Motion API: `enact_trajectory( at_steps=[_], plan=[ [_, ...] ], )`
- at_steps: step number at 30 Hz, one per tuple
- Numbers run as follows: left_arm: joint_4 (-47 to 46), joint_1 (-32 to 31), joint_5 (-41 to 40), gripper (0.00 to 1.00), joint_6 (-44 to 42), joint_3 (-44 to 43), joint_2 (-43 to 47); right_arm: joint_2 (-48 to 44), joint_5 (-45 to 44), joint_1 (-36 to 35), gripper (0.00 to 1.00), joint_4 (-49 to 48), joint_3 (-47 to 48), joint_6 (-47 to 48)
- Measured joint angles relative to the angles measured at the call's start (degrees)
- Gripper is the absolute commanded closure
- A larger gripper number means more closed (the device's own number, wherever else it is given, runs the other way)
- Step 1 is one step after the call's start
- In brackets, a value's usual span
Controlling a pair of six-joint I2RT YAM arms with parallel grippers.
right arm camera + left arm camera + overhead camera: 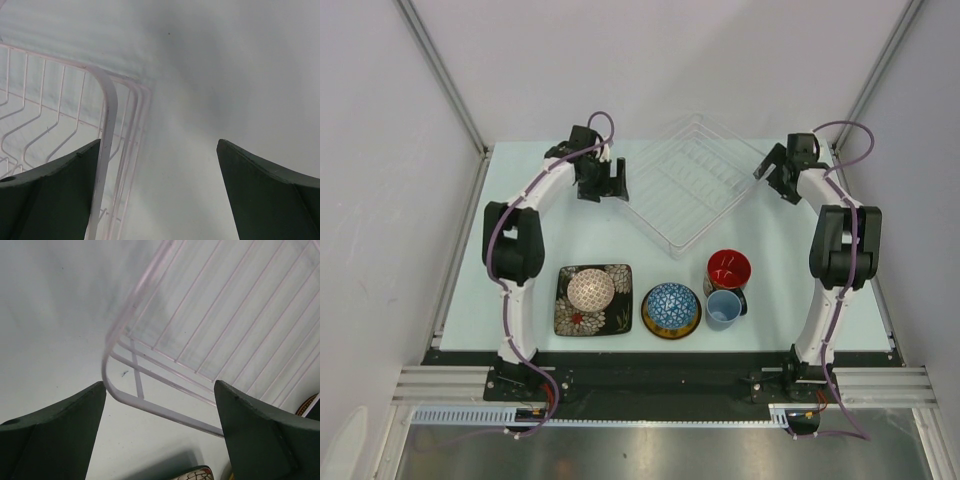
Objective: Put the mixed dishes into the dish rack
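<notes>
The dish rack (692, 182), a clear ribbed basket, sits at the back middle of the table. My left gripper (604, 190) hangs open just off its left corner, and that corner (150, 407) shows between the fingers (160, 386). At the rack's right corner (107, 100), my right gripper (775, 182) is open and holds nothing (159, 143). Near the front, a pinkish-white bowl (591, 289) rests on the black square floral plate (570, 318). The blue mosaic bowl (671, 304) sits on the yellow dark-rimmed plate (671, 334). A red-inside cup (728, 268) touches the light blue cup (723, 308).
White walls with metal posts close in the table on the left, back and right. Both arm bases stand at the near edge. A patterned dish rim (196, 474) peeks in at the bottom of the left wrist view.
</notes>
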State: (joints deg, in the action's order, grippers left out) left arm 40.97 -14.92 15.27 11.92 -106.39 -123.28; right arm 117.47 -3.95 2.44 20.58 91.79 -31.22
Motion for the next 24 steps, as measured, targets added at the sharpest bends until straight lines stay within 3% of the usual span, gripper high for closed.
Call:
enact_trajectory(
  at_steps=[24],
  plan=[
    [2.9,3.5,-10.4,0.04,-6.0,-22.6,-15.3,-15.6,-2.9,-2.3,0.0,2.6,-13.3,1.7]
  ],
)
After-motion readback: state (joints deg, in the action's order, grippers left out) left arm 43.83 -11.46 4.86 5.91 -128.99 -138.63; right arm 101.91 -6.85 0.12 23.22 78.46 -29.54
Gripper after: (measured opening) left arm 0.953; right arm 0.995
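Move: The dish rack stands between the two open grippers, its middle about 21 cm right of the left hand and 4 cm ahead, and about 20 cm left of the right hand and level with it, some 5 cm below both. The floral plate lies about 27 cm back and 5 cm left of the left hand; the blue bowl is about 29 cm back and 12 cm right of that hand. From the right hand, the red mug is about 29 cm back and 13 cm left. With its rim against their spread fingers, the two hands swivel the rack from opposite corners. The left hand, its right finger at the rim, pushes forward about 9 cm and drifts some 5 cm left, dipping slightly and rolling about 10 degrees; the right, its left finger by the far-right rim, draws back about 7 cm, then also rises 3 cm. Neither gripper closes. ##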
